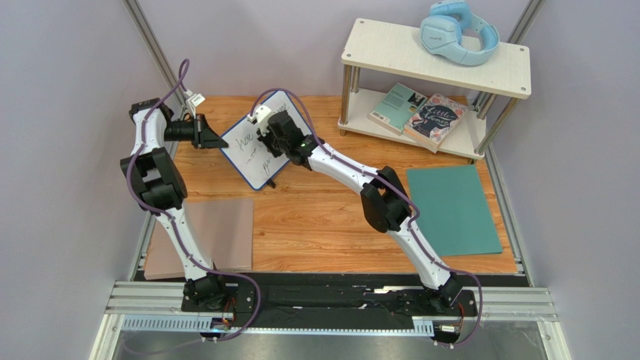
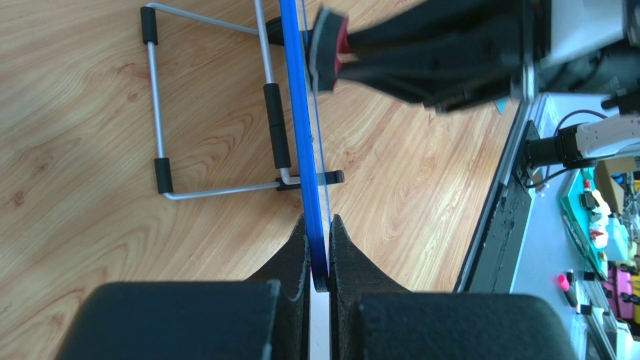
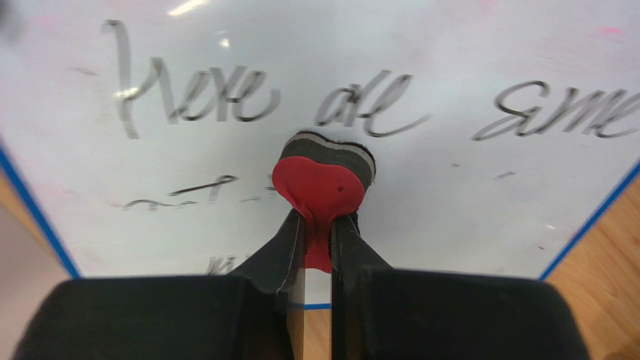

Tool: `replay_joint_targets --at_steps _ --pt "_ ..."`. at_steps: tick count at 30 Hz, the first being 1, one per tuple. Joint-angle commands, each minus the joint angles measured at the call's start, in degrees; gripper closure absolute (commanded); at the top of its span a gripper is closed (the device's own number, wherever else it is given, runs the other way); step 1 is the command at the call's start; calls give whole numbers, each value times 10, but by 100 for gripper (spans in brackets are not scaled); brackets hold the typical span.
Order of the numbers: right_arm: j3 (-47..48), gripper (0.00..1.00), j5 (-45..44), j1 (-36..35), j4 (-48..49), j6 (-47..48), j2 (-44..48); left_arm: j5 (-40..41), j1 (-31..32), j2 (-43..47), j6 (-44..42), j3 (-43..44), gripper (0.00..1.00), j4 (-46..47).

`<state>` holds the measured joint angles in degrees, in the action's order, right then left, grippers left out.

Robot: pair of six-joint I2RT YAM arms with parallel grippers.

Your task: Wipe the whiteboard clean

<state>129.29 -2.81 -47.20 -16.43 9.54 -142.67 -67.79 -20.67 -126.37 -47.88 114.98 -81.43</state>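
Observation:
The whiteboard (image 1: 259, 142), white with a blue frame and black handwriting, stands tilted on its wire stand (image 2: 161, 105) at the back left of the wooden table. My left gripper (image 1: 214, 139) is shut on the board's blue left edge (image 2: 304, 150). My right gripper (image 1: 272, 139) is shut on a red eraser (image 3: 319, 187) with a dark felt face, pressed on the board's middle (image 3: 421, 187) just under the top line of writing. In the left wrist view the eraser (image 2: 330, 45) touches the board from the right side.
A pinkish-brown mat (image 1: 225, 232) lies at the near left and a teal mat (image 1: 451, 206) at the right. A two-tier shelf (image 1: 436, 60) at the back right holds blue headphones (image 1: 458, 30) and books (image 1: 421, 112).

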Motion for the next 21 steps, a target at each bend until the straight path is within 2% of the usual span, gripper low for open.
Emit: replay_joint_targets --at_steps 1,11,15,21 --pt "-24 100 107 -78 15 4 -23 -30 34 -3 -94 24 100 -129" --pt "-32 100 86 -120 10 30 -23 -39 35 -6 -101 29 100 -145" --pt "-29 100 41 -119 20 28 -25 -38 35 -5 -102 29 100 -147" --pt "-83 100 52 -102 75 2 37 -36 35 -3 -104 29 100 -148"
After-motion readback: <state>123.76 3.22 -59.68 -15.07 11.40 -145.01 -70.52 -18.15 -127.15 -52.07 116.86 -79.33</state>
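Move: The right hand holds the eraser on the whiteboard, just under "Here are". The leftover strokes at the left end of the second line lie about 4 cm back, 5 cm left and 2 cm lower. "Here" is about level with the hand, 6 cm left and slightly higher; the board's lower corner is roughly 11 cm back, 2 cm left and 8 cm down. From the left hand, those strokes lie some 3 cm back, 7 cm right and 6 cm below. Back and to the left, nearly level at first, the right hand sweeps the eraser across the leftover strokes and off the board's left end, then dips about 6 cm beside the lower corner. It travels about 15 cm back in all, turning some 20 degrees counter-clockwise, fingers still shut on the eraser. The left hand keeps pinching the board's edge and shifts slightly forward and right. ##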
